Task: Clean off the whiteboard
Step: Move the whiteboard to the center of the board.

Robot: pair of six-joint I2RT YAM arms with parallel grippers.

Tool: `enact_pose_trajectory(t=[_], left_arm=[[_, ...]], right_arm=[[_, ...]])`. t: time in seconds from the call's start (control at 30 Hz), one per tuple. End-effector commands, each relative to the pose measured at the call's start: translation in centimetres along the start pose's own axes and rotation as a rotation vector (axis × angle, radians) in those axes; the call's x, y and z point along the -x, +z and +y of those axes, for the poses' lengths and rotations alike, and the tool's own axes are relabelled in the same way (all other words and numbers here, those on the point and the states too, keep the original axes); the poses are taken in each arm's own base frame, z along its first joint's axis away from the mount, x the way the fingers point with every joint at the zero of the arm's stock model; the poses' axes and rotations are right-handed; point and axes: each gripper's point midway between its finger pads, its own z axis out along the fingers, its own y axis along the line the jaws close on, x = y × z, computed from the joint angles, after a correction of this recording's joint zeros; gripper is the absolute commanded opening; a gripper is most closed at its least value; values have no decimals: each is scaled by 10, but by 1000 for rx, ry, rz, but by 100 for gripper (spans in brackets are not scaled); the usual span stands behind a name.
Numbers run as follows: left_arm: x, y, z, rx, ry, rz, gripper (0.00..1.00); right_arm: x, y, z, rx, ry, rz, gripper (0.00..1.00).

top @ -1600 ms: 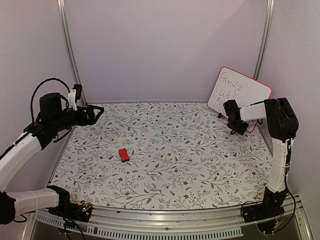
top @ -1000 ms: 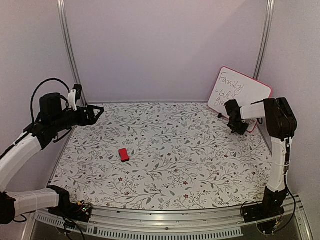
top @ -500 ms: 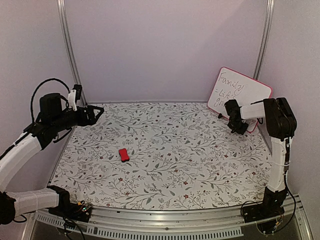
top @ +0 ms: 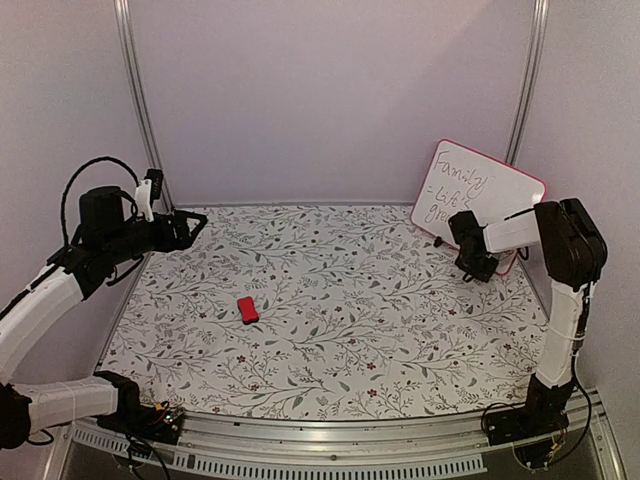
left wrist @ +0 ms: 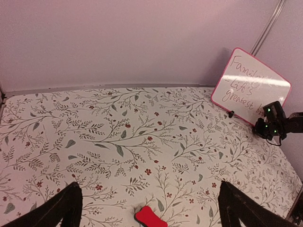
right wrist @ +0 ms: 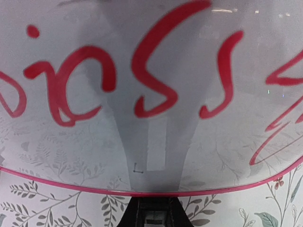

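Note:
The whiteboard [top: 490, 185] has a red-pink frame and red handwriting, and stands tilted at the back right of the floral mat. It also shows in the left wrist view [left wrist: 251, 90] and fills the right wrist view [right wrist: 151, 94]. My right gripper [top: 483, 266] is at its lower edge, and its dark fingers [right wrist: 151, 215] close on the pink frame. My left gripper [top: 195, 228] is open and empty, held above the far left of the mat. The small red eraser block [top: 248, 309] lies on the mat left of centre, below the left gripper [left wrist: 147, 191] in its wrist view [left wrist: 151, 216].
The floral mat [top: 350, 300] covers the table. Plain walls and two metal posts [top: 135, 100] enclose the back and sides. An aluminium rail [top: 330, 445] runs along the near edge between the arm bases.
The whiteboard has shifted slightly left and lower in view, together with my right gripper at its lower edge. The left arm and the eraser have not moved.

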Motion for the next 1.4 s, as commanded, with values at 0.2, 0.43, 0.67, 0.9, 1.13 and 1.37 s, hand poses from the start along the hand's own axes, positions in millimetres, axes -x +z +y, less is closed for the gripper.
enact_pose_trajectory(t=[0.2,0.43,0.67,0.9,1.13,1.37], left_arm=[[-2,2,9,42,-15,6,100],[-17,-4,24,183,-176,32,100],[-30,-18,19,249,-311,-23,100],[-75,-9,16,297,-373,11,100],[-102,-2,-2,331,-362,39,100],[-123,15,-25,337,-313,98,100]], right_arm=[[-28,-60,29,133,-51,-29,0],[-60,-99,42,189,-114,-27,0],[-91,-135,44,209,-114,-35,0],[-118,-158,51,242,-112,-15,0],[-143,-170,59,268,-142,21,0],[-160,-184,64,299,-160,31,19]])
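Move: The right hand's fingers are shut on the whiteboard's lower edge, its middle about 8 cm ahead, straight in line and 10 cm higher; the table centre it is bound for lies some 46 cm left and 8 cm back. The open left hand has the red eraser about 17 cm to its right, 3 cm ahead and 26 cm below, with the table centre roughly 26 cm farther right. Right hand draws the pinched whiteboard 20 cm left, 13 back, turning counter-clockwise; left sinks 10 cm towards eraser. ##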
